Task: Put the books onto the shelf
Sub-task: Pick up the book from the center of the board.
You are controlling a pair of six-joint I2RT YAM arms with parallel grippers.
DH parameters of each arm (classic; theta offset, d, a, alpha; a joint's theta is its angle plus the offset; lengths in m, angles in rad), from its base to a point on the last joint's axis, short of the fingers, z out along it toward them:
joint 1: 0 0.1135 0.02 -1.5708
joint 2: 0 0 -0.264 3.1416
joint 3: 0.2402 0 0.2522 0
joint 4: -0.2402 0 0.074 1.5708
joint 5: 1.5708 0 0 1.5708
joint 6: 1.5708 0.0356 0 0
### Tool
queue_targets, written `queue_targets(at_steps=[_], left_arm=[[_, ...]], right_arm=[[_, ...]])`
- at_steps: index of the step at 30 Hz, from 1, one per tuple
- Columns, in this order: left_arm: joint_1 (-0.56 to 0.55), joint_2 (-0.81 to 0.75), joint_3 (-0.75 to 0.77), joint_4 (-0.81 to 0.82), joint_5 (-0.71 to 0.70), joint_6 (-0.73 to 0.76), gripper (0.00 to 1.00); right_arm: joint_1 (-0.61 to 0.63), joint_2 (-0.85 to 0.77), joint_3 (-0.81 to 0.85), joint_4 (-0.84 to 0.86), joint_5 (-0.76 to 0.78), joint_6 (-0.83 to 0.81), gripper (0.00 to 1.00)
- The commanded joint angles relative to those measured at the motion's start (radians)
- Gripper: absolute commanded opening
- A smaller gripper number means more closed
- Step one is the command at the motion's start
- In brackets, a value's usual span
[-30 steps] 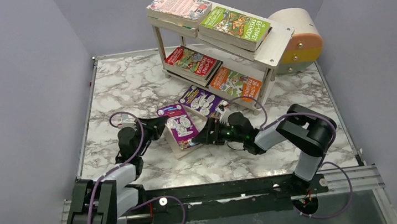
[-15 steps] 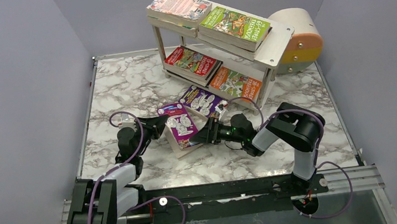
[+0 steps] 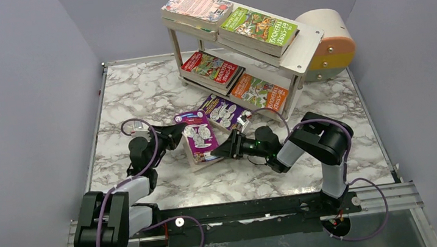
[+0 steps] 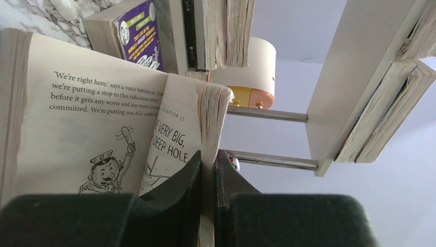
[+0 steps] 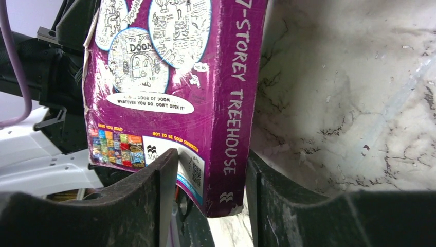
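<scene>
A purple book point(image 3: 198, 136) lies half open on the marble table in front of the shelf point(image 3: 303, 50). My left gripper point(image 3: 174, 134) is shut on a sheaf of its pages point(image 4: 208, 118), and printed pages point(image 4: 77, 118) fan out to the left. My right gripper point(image 3: 219, 153) is around the book's near corner, one finger on the back cover point(image 5: 169, 77) and the other at the spine; the right gripper point(image 5: 212, 175) is still closing on it. A second purple book point(image 3: 222, 111) lies by the shelf's foot. Pink-patterned point(image 3: 194, 4), green point(image 3: 258, 28), red point(image 3: 211, 68) and orange point(image 3: 259, 93) books rest on the shelf.
A round beige-and-orange box point(image 3: 330, 44) stands behind the shelf at the right. Grey walls close in the table on three sides. The shelf's thin metal legs point(image 4: 267, 114) and boards rise just beyond the left gripper.
My right gripper's jaws are closing from wide open onto the purple book's corner. The book has hardly shifted, and both grippers have risen slightly.
</scene>
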Motion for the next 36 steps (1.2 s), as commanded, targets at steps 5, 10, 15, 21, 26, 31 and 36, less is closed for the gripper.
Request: queue_targets(at_steps=[5, 10, 15, 21, 26, 31, 36], left_arm=[[-0.004, 0.045, 0.047, 0.090, 0.071, -0.001, 0.00], [-0.004, 0.078, 0.056, 0.082, 0.106, 0.040, 0.00], [-0.003, 0.118, 0.122, -0.029, 0.160, 0.174, 0.50], [0.011, 0.089, 0.228, -0.303, 0.106, 0.398, 0.96], [0.032, 0.062, 0.292, -0.473, 0.068, 0.515, 0.99], [0.043, 0.063, 0.299, -0.481, 0.114, 0.530, 0.99], [0.044, 0.011, 0.281, -0.411, 0.149, 0.520, 0.99]], right_arm=[[0.006, 0.008, -0.011, 0.146, -0.045, 0.018, 0.32], [0.006, -0.011, -0.026, 0.166, -0.041, 0.019, 0.14], [0.006, -0.093, -0.074, 0.164, -0.019, 0.023, 0.08], [0.003, -0.304, -0.095, -0.073, 0.029, -0.041, 0.06], [-0.025, -0.481, -0.075, -0.298, 0.051, -0.082, 0.05], [-0.076, -0.594, -0.031, -0.459, 0.009, -0.111, 0.04], [-0.112, -0.627, 0.000, -0.516, -0.055, -0.100, 0.03]])
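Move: The magenta book stands propped open, its far left part still pinched by the left hand; its middle lies some 5 cm to that hand's right, 5 cm back and 4 cm lower. From the right hand, whose fingers straddle the near end of the spine, the same middle is about 5 cm ahead, 5 cm left and 4 cm higher. A flat purple book lies about 20 cm ahead of the right hand, 5 cm right and 4 cm lower. The right fingers close on the near end of the magenta book's spine and pinch it; only then does the left hand open wide and let go, easing about 3 cm forward and rolling its left side up some 25 degrees. Keeping its grip, the right hand lifts the book about 9 cm, drawing it 5 cm to the right. ##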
